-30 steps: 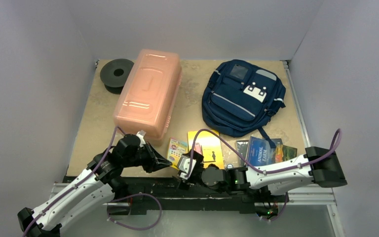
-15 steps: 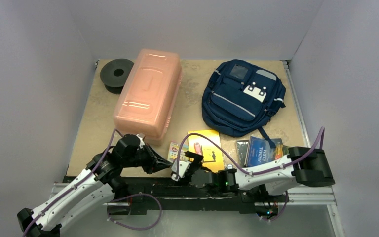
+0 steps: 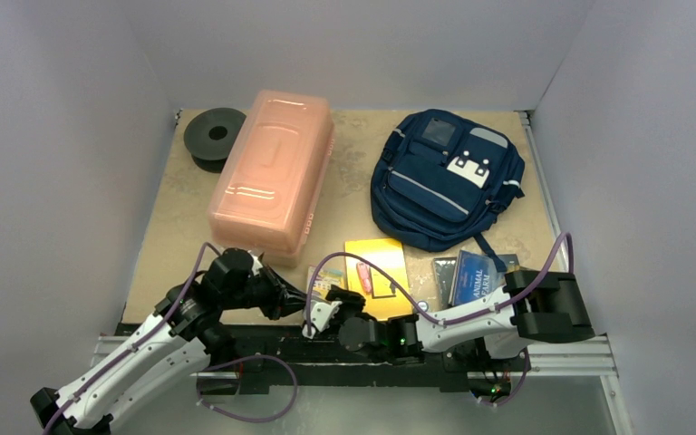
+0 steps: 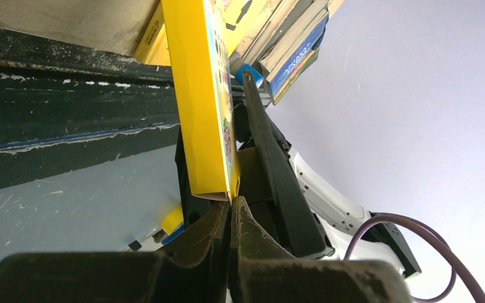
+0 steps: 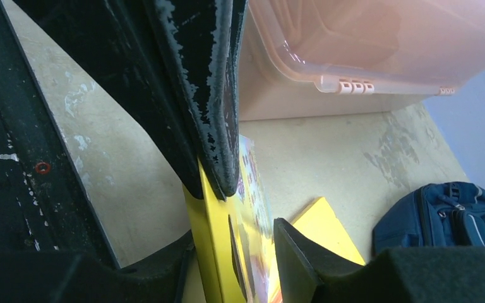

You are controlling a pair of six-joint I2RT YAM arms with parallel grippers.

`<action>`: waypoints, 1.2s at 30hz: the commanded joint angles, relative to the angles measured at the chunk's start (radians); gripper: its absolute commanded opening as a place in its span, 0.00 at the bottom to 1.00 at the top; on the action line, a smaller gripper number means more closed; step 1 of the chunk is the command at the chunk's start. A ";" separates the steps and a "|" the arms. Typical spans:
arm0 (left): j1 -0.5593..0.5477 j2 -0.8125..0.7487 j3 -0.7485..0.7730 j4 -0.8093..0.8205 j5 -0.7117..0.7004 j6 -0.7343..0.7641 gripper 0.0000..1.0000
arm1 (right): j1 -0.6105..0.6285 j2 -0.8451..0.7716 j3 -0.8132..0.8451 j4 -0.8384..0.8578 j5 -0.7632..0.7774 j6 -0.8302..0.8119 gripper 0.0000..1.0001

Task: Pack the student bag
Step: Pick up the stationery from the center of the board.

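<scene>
The student bag (image 3: 449, 177) lies zipped at the back right, and its corner (image 5: 445, 214) shows in the right wrist view. A small yellow box (image 3: 325, 281) is held up in the air over the table's front. My left gripper (image 3: 297, 294) is shut on the edge of this box (image 4: 199, 95), its tips (image 4: 230, 202) pinching one corner. My right gripper (image 3: 319, 313) straddles the same box (image 5: 224, 265) from the other side. The jaws (image 5: 233, 230) are open: one finger lies against the box and the other stands a little off its printed face. The left gripper's fingers (image 5: 208, 95) clamp the box just above.
A long pink plastic box (image 3: 272, 172) stands at the back left, with a black spool (image 3: 215, 134) to its left. A yellow book (image 3: 379, 267) and a stack of books (image 3: 478, 276) lie near the front edge. The black rail (image 3: 263, 340) runs just below both grippers.
My right arm has moved down a little at the small yellow box and its jaws have narrowed around it. The left gripper has shifted slightly, still shut on the box.
</scene>
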 commanded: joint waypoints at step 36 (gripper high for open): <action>0.000 0.057 0.509 -0.203 -0.029 1.395 0.87 | -0.425 -0.491 0.256 -0.616 -1.091 0.491 0.14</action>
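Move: The left hand pinches a corner at the near, open end of the yellow stationery box; the box's middle lies about 5 cm ahead, 4 cm to the right and 4 cm below. The right hand straddles it with half-open fingers, the middle some 4 cm ahead, 1 cm left and 3 cm below. From the right hand, the yellow workbook is roughly 11 cm right and 5 cm ahead, the small bottle 20 cm right and level with it, both about 9 cm lower. The right fingers shut on the stationery box near its open end and keep it pinched while the left fingers open wide and let go. The right hand then lifts the box about 11 cm, tipping some 30 degrees downward. The left hand clears up and to the left, rising about 15 cm before sinking a little, its wrist swinging its fingers from downward towards forward. ##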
